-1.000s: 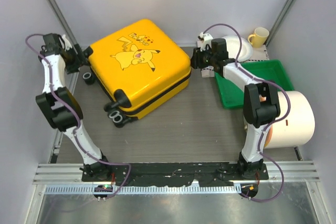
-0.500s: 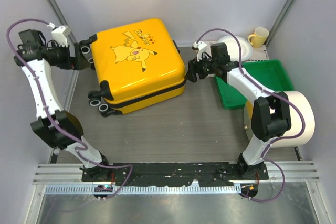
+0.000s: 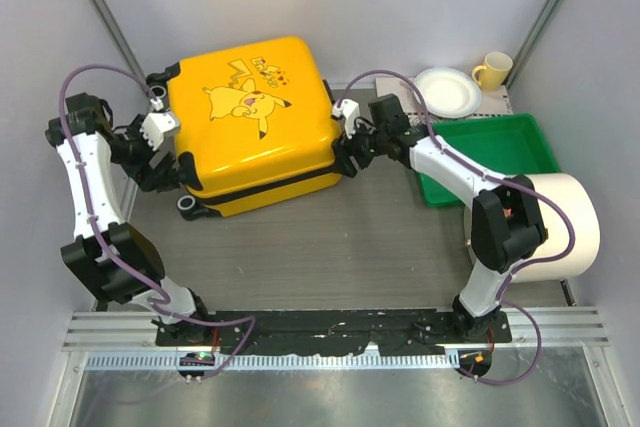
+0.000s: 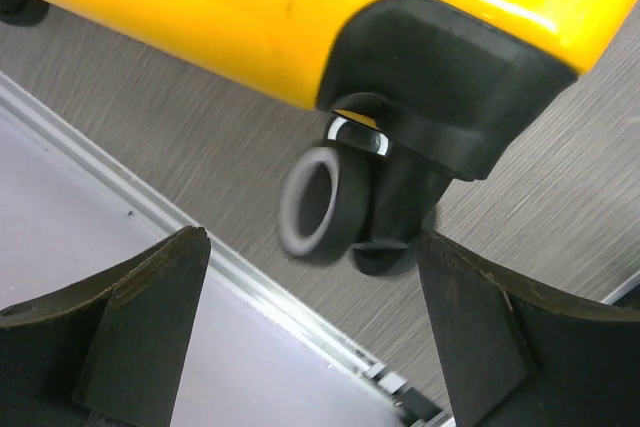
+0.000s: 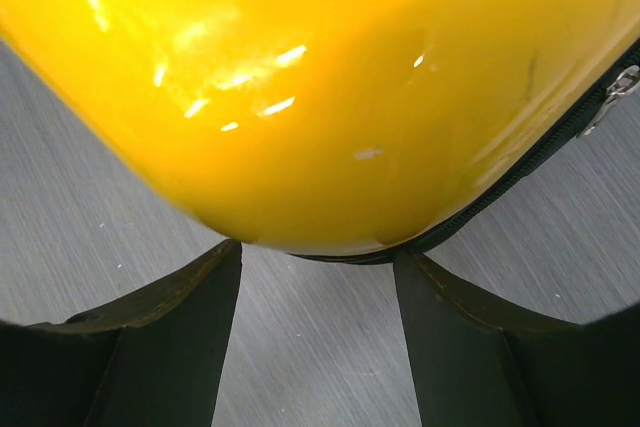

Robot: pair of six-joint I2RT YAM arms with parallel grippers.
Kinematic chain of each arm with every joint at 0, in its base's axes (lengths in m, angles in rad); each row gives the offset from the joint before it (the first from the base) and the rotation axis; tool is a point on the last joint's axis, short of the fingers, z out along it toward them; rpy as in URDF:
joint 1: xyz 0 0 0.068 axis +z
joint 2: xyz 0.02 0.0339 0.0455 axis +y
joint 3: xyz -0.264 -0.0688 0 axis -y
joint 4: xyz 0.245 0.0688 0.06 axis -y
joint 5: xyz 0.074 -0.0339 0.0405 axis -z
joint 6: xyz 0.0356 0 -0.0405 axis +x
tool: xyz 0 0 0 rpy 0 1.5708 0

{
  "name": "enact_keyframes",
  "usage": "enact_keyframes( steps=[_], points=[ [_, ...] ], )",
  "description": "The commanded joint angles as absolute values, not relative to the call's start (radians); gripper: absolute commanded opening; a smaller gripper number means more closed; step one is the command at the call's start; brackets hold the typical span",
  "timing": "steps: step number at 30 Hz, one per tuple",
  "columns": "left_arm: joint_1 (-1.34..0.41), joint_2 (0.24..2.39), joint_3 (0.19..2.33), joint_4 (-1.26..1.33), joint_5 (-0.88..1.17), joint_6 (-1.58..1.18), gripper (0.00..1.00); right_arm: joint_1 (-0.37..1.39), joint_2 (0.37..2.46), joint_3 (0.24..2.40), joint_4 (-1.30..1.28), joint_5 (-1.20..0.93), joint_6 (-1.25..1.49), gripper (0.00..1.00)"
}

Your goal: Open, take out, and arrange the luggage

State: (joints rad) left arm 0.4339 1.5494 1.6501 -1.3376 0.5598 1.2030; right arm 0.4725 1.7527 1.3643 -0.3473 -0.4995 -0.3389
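Observation:
The luggage [image 3: 250, 122] is a yellow suitcase with a cartoon print, lying flat and zipped at the back left of the table. My left gripper [image 3: 176, 175] sits at its near left corner, by the wheels. In the left wrist view the left gripper [image 4: 312, 242] is open, with a grey wheel [image 4: 318, 202] just beyond its fingertips and nothing between them. My right gripper [image 3: 345, 159] is at the suitcase's right corner. In the right wrist view the right gripper [image 5: 318, 252] is open, and the yellow corner [image 5: 320, 97] with its black zipper [image 5: 520, 177] lies just past the fingertips.
A green tray [image 3: 500, 147] lies right of the suitcase, with a big cream cylinder [image 3: 560, 227] in front of it. A white plate [image 3: 448, 92] and a yellow cup [image 3: 493, 69] stand at the back right. A metal rail [image 4: 200, 247] and a wall edge the table's left side.
The suitcase has turned and slid left. My left gripper swung from its back left to its near left corner. My right gripper moved left with the suitcase's right corner.

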Motion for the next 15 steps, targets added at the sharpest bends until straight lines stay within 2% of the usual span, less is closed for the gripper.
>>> enact_keyframes(
  steps=[1, 4, 10, 13, 15],
  points=[
    [0.437, 1.565, 1.614, -1.661, 0.520, 1.449, 0.89, 0.551, 1.706, 1.359, -0.310, -0.675, -0.321, 0.68],
    [0.431, 1.610, 1.601, -1.661, 0.522, 1.548, 0.88, 0.571, 1.683, 1.362, -0.311, -0.709, -0.317, 0.68],
    [0.428, 1.748, 1.670, -1.661, 0.514, 1.565, 0.82, 0.620, 1.690, 1.362, -0.285, -0.724, -0.281, 0.69],
    [0.437, 1.761, 1.678, -1.646, 0.523, 1.598, 0.75, 0.603, 1.664, 1.359, -0.295, -0.703, -0.281, 0.70],
    [0.437, 1.744, 1.658, -1.608, 0.500, 1.614, 0.57, 0.566, 1.635, 1.344, -0.296, -0.703, -0.269, 0.72]
  ],
)
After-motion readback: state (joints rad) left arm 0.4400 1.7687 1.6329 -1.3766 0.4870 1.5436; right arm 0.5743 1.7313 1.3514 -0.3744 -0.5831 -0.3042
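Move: The luggage's near-left black corner guard is about 4 cm right, 1 ahead and 9 below the left hand, its far-left wheel some 20 ahead, 3 left and 12 below. The luggage's near-right corner is about 3 cm left of and 2 ahead of the right hand, at its height. From that hand the green tray is about 32 right, 3 ahead and 10 below, and the white plate 23 right, 18 ahead and 10 below. The luggage's near-right corner is pushed back and to the left by the open fingers of the right hand, already against it, which travel about 6 cm, nearly level. Meanwhile the left hand drops some 8 cm, easing slightly left and turning about 15 degrees clockwise, down onto the near-left corner guard, its wide fingers starting to close around it. ##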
